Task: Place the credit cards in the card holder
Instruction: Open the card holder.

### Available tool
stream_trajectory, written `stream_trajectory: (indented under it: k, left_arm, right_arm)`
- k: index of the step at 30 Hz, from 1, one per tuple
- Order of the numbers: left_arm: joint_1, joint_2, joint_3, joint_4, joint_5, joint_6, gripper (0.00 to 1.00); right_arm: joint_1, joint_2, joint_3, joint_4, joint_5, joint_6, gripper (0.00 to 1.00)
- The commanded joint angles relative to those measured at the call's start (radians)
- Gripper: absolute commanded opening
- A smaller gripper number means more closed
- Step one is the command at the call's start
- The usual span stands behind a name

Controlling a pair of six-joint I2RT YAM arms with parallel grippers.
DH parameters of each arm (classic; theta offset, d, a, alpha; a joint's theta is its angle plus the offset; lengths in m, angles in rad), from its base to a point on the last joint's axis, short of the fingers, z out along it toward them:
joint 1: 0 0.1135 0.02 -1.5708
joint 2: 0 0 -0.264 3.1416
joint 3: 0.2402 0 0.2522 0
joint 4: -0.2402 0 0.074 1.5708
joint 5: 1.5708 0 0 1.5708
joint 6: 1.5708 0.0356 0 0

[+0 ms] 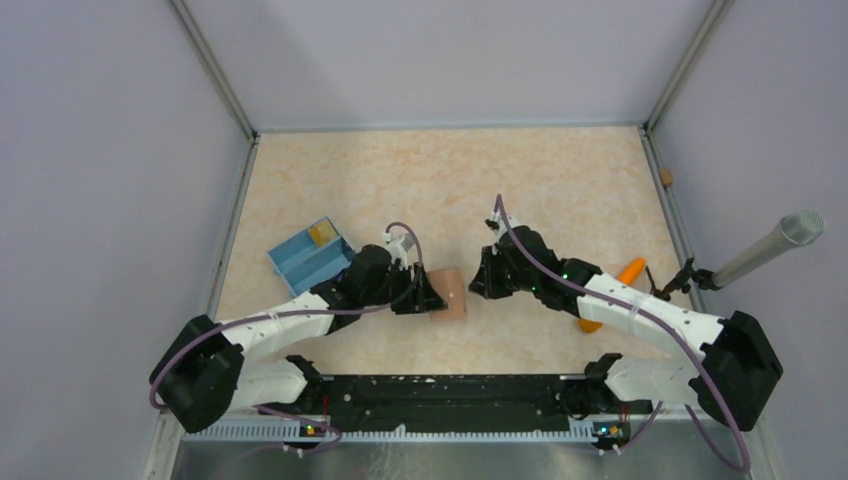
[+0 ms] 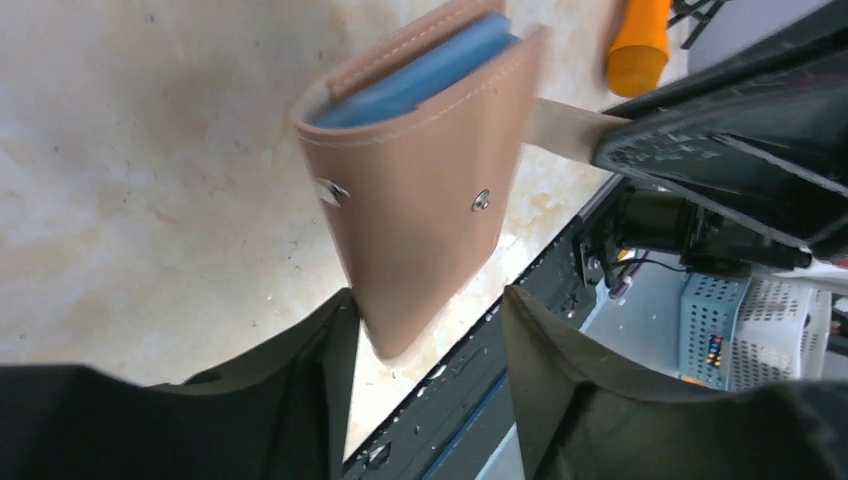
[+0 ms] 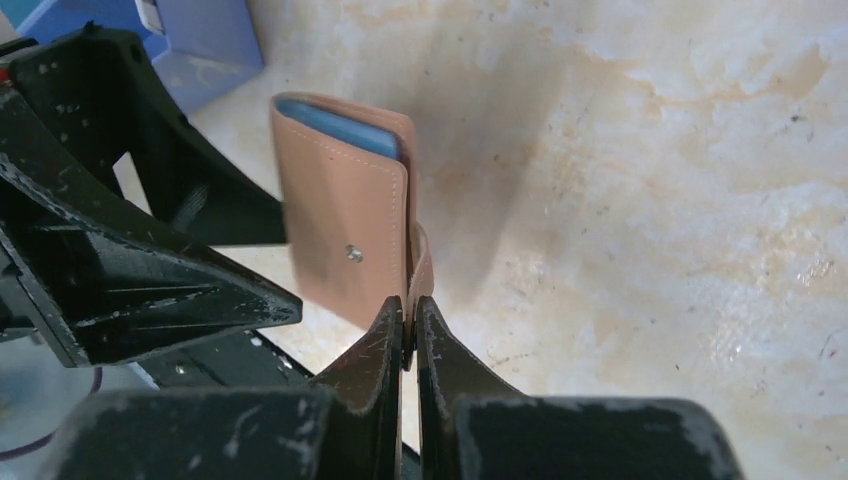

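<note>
The brown card holder [image 1: 450, 295] is held up off the table between both grippers, near the table's front. A light blue credit card [image 2: 420, 75] sits inside it, its edge showing at the holder's open end [image 3: 340, 125]. My right gripper [image 3: 411, 305] is shut on the holder's thin flap [image 2: 560, 125]. My left gripper [image 2: 428, 295] is open. The holder's lower corner [image 2: 400, 330] lies between its fingers, against the left one and apart from the right one.
A blue divided box [image 1: 310, 255] with a small yellow item [image 1: 322, 233] lies behind the left arm. An orange carrot-shaped object [image 1: 610, 290] lies by the right arm. A grey microphone [image 1: 770, 250] juts in at the right wall.
</note>
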Motion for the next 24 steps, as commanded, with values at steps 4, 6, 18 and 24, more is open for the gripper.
stream_trajectory:
  k: [4,6,18,24]
  left_arm:
    - [-0.065,0.111,0.022,0.084,-0.085,0.044,0.78]
    - [-0.084,0.135,0.013,0.148,-0.080,0.025,0.81]
    - [-0.133,0.202,0.048,0.211,-0.124,0.012,0.88]
    - [-0.158,0.214,0.090,0.111,-0.204,0.072,0.85]
  right_arm:
    - [0.011,-0.069,-0.079,-0.083,-0.046,0.042,0.00]
    - [0.011,-0.073,-0.098,-0.077,-0.059,0.053,0.00]
    - [0.013,-0.134,-0.104,-0.065,-0.094,0.077,0.00]
    - [0.013,-0.147,-0.099,-0.061,-0.093,0.080,0.00]
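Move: The card holder is between the hands: its middle is about 3 cm to the left hand's right and 1 cm ahead, roughly level, with that hand's fingers already half open around its near edge. From the right hand, which already grips its strap, the holder's middle is some 5 cm to the left, level fore and aft and about 1 cm lower. The blue tray stands about 26 cm left of the left hand, 7 cm ahead and 9 cm below. Still pinching the strap, the right hand draws the card holder back about 4 cm and slightly right, sinking some 4 cm and then rising by half of that, its fingers tipping slightly down. The left fingers go on opening, from half to almost wide, while that hand dips about 3 cm and then follows 4 cm to the right, its open fingertips staying close about the holder. ##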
